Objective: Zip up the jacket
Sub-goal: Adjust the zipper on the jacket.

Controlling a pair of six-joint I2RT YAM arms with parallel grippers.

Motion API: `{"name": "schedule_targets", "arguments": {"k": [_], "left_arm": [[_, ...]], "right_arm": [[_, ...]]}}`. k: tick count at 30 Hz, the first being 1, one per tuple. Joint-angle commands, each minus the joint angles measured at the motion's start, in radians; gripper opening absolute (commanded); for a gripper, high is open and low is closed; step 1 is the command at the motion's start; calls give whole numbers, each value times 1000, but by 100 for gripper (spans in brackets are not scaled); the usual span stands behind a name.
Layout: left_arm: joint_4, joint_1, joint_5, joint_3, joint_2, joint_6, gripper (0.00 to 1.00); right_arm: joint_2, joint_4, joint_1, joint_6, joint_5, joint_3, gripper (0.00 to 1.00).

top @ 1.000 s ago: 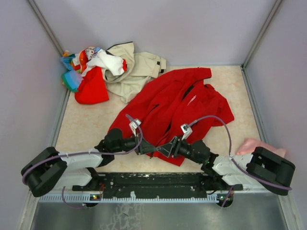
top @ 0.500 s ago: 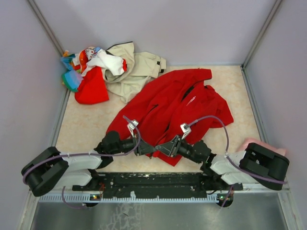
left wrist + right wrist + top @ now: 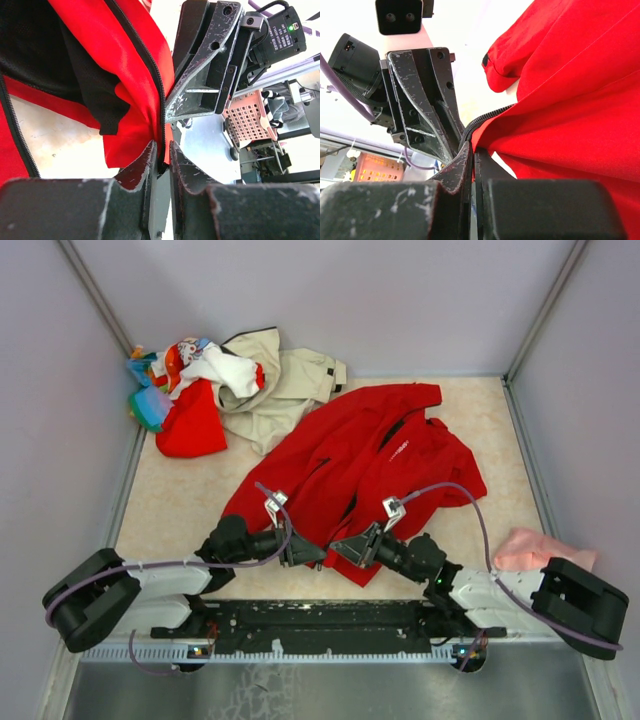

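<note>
The red jacket (image 3: 370,455) lies spread open in the middle of the table, its black zipper (image 3: 145,55) running down to the near hem. Both grippers meet at that hem. My left gripper (image 3: 306,552) (image 3: 161,150) has its jaws shut, and the zipper edge still lies between the fingertips. My right gripper (image 3: 342,548) (image 3: 474,147) is shut on the jacket's zipper edge (image 3: 485,117), directly facing the left one. The lower end of the zipper is hidden by the fingers.
A heap of mixed clothes (image 3: 185,390) and a beige jacket (image 3: 290,385) lie at the back left. A pink cloth (image 3: 530,548) sits at the right edge by the right arm. Grey walls enclose the table on three sides.
My right gripper has shut on the jacket's zipper edge. The left jaws have stayed shut. The right arm's elbow has swung out to the right.
</note>
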Motion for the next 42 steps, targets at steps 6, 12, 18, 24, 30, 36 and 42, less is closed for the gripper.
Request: {"name": "schedule_targets", "arguments": {"k": [6,12,18,24,30,36,42], "left_arm": [[11,-3,30,-13,-14,9,17],[-45,-3,33,0,-17,34,18],[-206,-9,11,34,-26,93,20],[-351,-52,-56,72,-34,162,22],[-412,-83,-96,100,-30,196,25],[-445,-83,-144,93,-92,208,33],[-420,-82,-145,68,-149,202,50]], "right_arm": [[-76,-43,7,-61,54,14,0],[-93,-56,7,-65,54,15,0],[-113,-75,7,-68,60,18,0],[-143,-116,7,-82,84,28,0],[-145,-134,7,-91,90,41,0],[-146,-162,7,-101,95,50,0],[-158,-168,7,-104,109,43,0]]}}
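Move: The bottom end of the raised zipper, with its slider, is right at the left gripper's fingertips, about 1 cm below the hand point. The right gripper's pinch on the jacket edge is roughly 2 cm farther out, 3 cm to the right and 1 cm above the left hand. The loose zipper end of the other front lies about 8 cm straight ahead of the left hand and 12 cm below. From the right hand, the slider end is some 2 cm back, 2 cm left and 2 cm below. Keep the right gripper shut on the jacket edge, easing it about 1.5 cm down and as much to the right. Pull the left gripper off the zipper end: sink about 5.5 cm with its fingertips tipping down some 15 degrees, drawing slightly back, then rise about 2 cm while opening its fingers to roughly half. ##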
